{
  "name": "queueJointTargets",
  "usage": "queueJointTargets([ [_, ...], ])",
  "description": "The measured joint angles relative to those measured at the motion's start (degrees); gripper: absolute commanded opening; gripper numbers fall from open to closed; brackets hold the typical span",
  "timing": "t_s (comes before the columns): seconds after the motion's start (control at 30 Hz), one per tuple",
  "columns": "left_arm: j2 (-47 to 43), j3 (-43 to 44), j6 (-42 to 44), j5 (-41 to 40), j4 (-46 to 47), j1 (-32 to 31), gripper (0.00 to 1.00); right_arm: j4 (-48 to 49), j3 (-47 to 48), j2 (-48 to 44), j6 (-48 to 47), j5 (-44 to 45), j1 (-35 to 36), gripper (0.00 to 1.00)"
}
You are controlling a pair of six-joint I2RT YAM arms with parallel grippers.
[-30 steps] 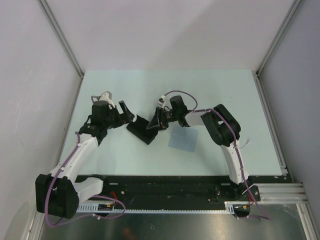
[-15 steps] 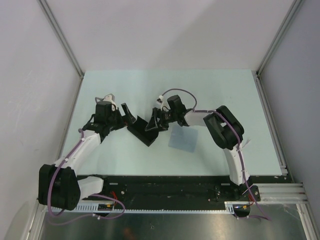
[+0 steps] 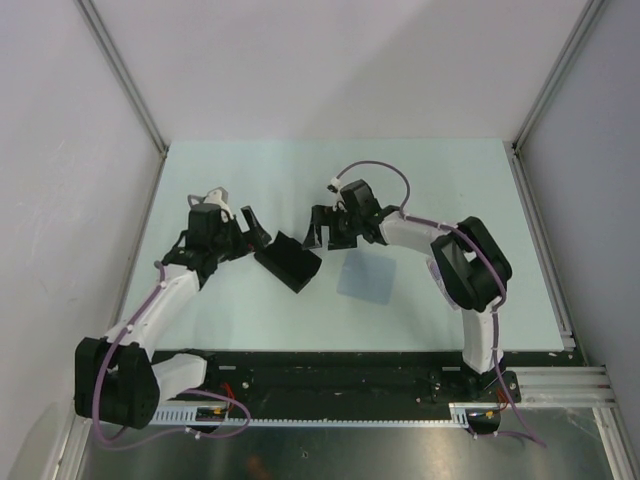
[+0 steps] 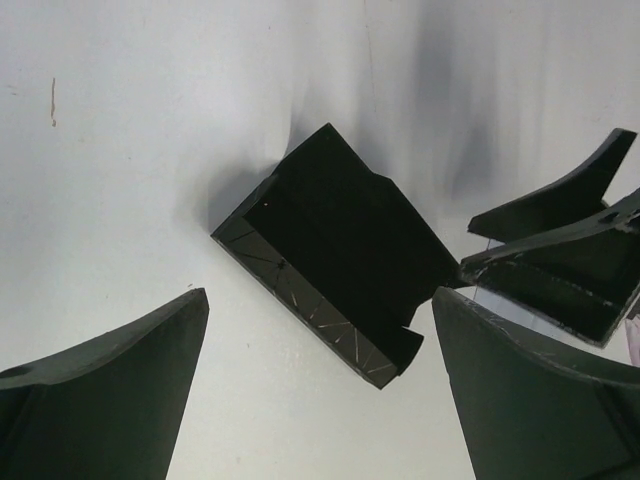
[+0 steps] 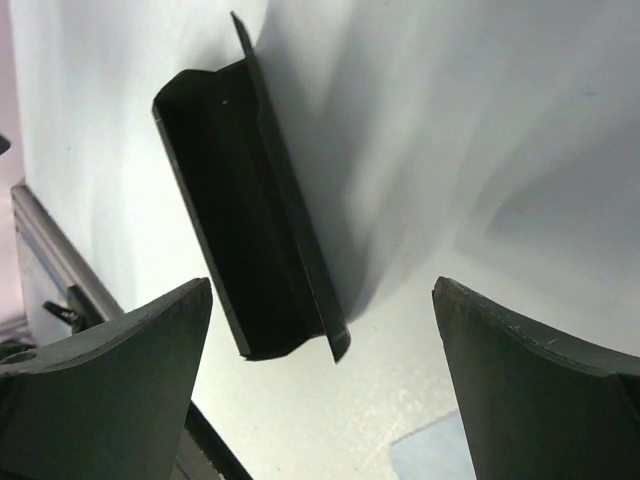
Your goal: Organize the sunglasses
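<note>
The black oblong case (image 3: pixel 288 262) lies on the table between my two grippers. In the left wrist view the case (image 4: pixel 330 250) lies just ahead of my open left gripper (image 4: pixel 320 300), and nothing is held. My left gripper (image 3: pixel 256 230) stands at the case's left end. The right gripper (image 3: pixel 318 228) is open and apart from the case, just to its right. The right wrist view shows the case (image 5: pixel 250 230) as a dark open trough ahead of the open right gripper (image 5: pixel 320 290). The sunglasses are partly hidden under the right arm in the top external view.
A pale blue square cloth (image 3: pixel 366 280) lies flat on the table right of the case, below the right gripper; its corner (image 5: pixel 440 450) shows in the right wrist view. The right gripper's fingers (image 4: pixel 560 250) appear beyond the case in the left wrist view.
The right gripper has opened, let go of the case and drawn back up and to the right. The case now rests on the table. The left arm shifted slightly right earlier.
</note>
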Motion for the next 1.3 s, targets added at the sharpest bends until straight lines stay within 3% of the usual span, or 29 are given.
queueJointTargets([
  [0.13, -0.6, 0.0, 0.1, 1.1, 0.0, 0.0, 0.92, -3.8, 0.0, -3.0, -1.2, 5.1, -0.5, 0.91],
  [0.37, -1.5, 0.0, 0.6, 5.7, 0.0, -0.1, 0.78, -12.6, -0.1, -11.8, -3.5, 13.9, -1.2, 0.70],
  [0.8, -0.4, -5.6, 0.1, 11.8, 2.5, -12.0, 0.66, -20.8, -9.7, -25.5, -3.0, 25.2, -1.7, 0.67],
  [0.97, 4.8, -7.6, -2.4, 11.9, 7.2, -16.1, 0.57, -20.9, -10.1, -26.0, -2.9, 26.5, -2.4, 0.66],
  [1.3, 11.4, -11.6, -7.1, 11.4, 18.9, -20.2, 0.52, -21.0, -10.4, -26.0, -2.5, 27.0, -2.4, 0.66],
])
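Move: The open black case lies about 7 cm right of the left gripper, level with it front to back and some 9 cm below. From the right gripper, the cloth it goes for is roughly 15 cm right, 9 cm back and 5 cm down. The case is 7 cm left of that hand, 5 cm back and 3 cm lower, and the sunglasses lie about 41 cm right and 9 cm back. Bring the left gripper about 13 cm right, then also back and down some 8 cm each, to the case's near right corner, turning it clockwise about 25 degrees and closing the fingers to roughly half. Meanwhile clear the right gripper away from the case, some 13 cm right and 6 cm up, towards the cloth, narrowing its fingers to two thirds, then hold there. ##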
